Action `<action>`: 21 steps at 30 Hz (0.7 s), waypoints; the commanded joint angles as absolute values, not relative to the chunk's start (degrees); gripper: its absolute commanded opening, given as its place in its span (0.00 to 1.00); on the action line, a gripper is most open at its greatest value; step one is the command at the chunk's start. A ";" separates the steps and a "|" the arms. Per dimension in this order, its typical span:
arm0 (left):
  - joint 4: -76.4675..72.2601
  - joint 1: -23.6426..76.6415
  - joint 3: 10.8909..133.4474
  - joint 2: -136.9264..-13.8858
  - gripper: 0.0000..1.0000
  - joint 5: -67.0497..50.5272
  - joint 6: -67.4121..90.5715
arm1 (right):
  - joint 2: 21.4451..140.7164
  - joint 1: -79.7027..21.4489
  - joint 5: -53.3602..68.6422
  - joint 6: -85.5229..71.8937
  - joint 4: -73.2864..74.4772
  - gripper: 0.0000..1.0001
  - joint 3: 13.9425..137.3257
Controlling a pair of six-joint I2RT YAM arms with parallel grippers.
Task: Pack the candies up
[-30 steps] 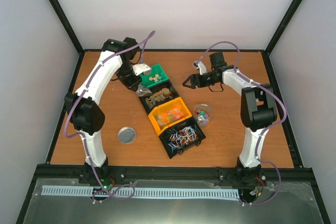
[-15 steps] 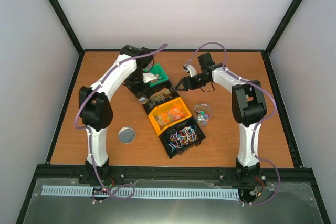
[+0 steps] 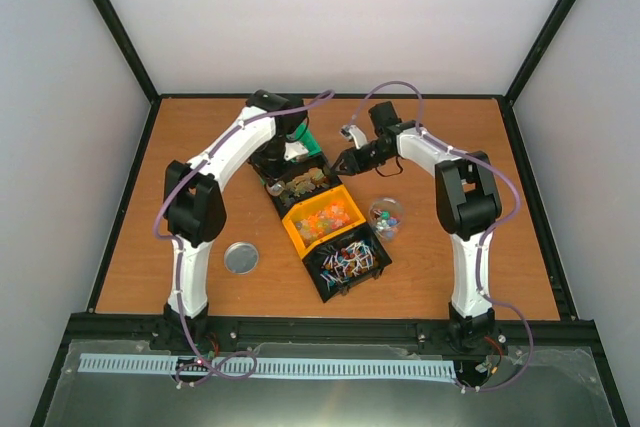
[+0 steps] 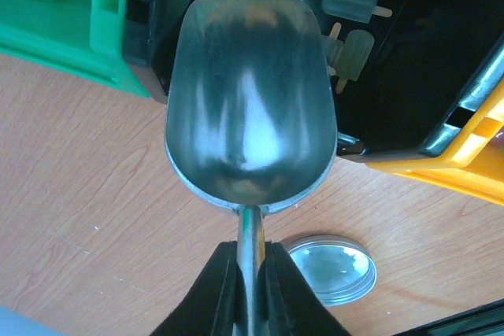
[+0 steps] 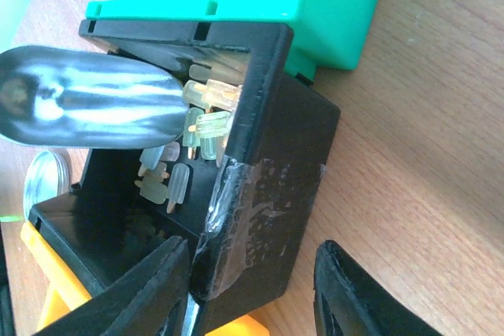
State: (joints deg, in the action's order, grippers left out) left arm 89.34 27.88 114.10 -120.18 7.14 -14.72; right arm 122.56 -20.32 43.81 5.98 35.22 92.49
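Note:
My left gripper [image 3: 277, 169] [image 4: 250, 273] is shut on the handle of an empty silver scoop [image 4: 248, 108]. The scoop's tip hangs over the near-left edge of a black bin [image 3: 300, 184] [image 4: 417, 53] that holds pale and brownish-gold candies [image 4: 350, 1] [image 5: 206, 127]. My right gripper [image 3: 340, 162] [image 5: 252, 289] is open, its jaws astride that bin's taped corner wall [image 5: 268, 194], with nothing gripped. The scoop also shows in the right wrist view [image 5: 87, 108]. Orange-yellow candies [image 3: 322, 215] fill an orange bin. Red-blue-white candies [image 3: 347, 259] fill a second black bin.
A green bin [image 3: 300, 145] [image 5: 315, 5] stands behind the black one. A small clear jar with a few candies [image 3: 385, 217] sits right of the orange bin [image 4: 472, 163]. The round silver lid [image 3: 241, 258] [image 4: 331, 269] lies on the wooden table left of the bins.
My left arm lowered the scoop toward the black bin's edge. My right gripper moved left to the black bin's corner.

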 commanded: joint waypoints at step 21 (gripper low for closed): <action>56.94 27.26 94.26 -117.85 0.01 -0.17 -26.82 | 128.23 -22.22 45.18 8.26 40.95 0.03 97.41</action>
State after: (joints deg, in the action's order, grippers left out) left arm 72.36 27.33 99.24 -112.53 3.60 -24.14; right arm 125.64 -20.93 47.75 5.50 39.79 97.25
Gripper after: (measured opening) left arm 0.082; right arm 0.129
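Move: The left hand holds the scoop over the black tray, with the ice-pop candies about 8 cm to its right, 4 cm ahead and 9 cm below; the green tray is some 13 cm ahead and 5 cm right, the yellow tray 5 cm back and 11 cm right, both about 8 cm below. From the right hand, the black tray's right wall is barely 1 cm left at finger height, the candies about 6 cm left, 1 cm ahead and 5 cm below. The left hand keeps its grip on the scoop and eases down and to the right by about 2 cm, slightly forward too, turning some 10 degrees clockwise while its tips swing right and forward, driving the scoop's lip into the ice-pop candies against the tray's right wall. The half-open right hand, one finger inside that wall and one outside, shifts about 1.5 cm left and closes to pinch the wall near its yellow-tray end, then holds there. ##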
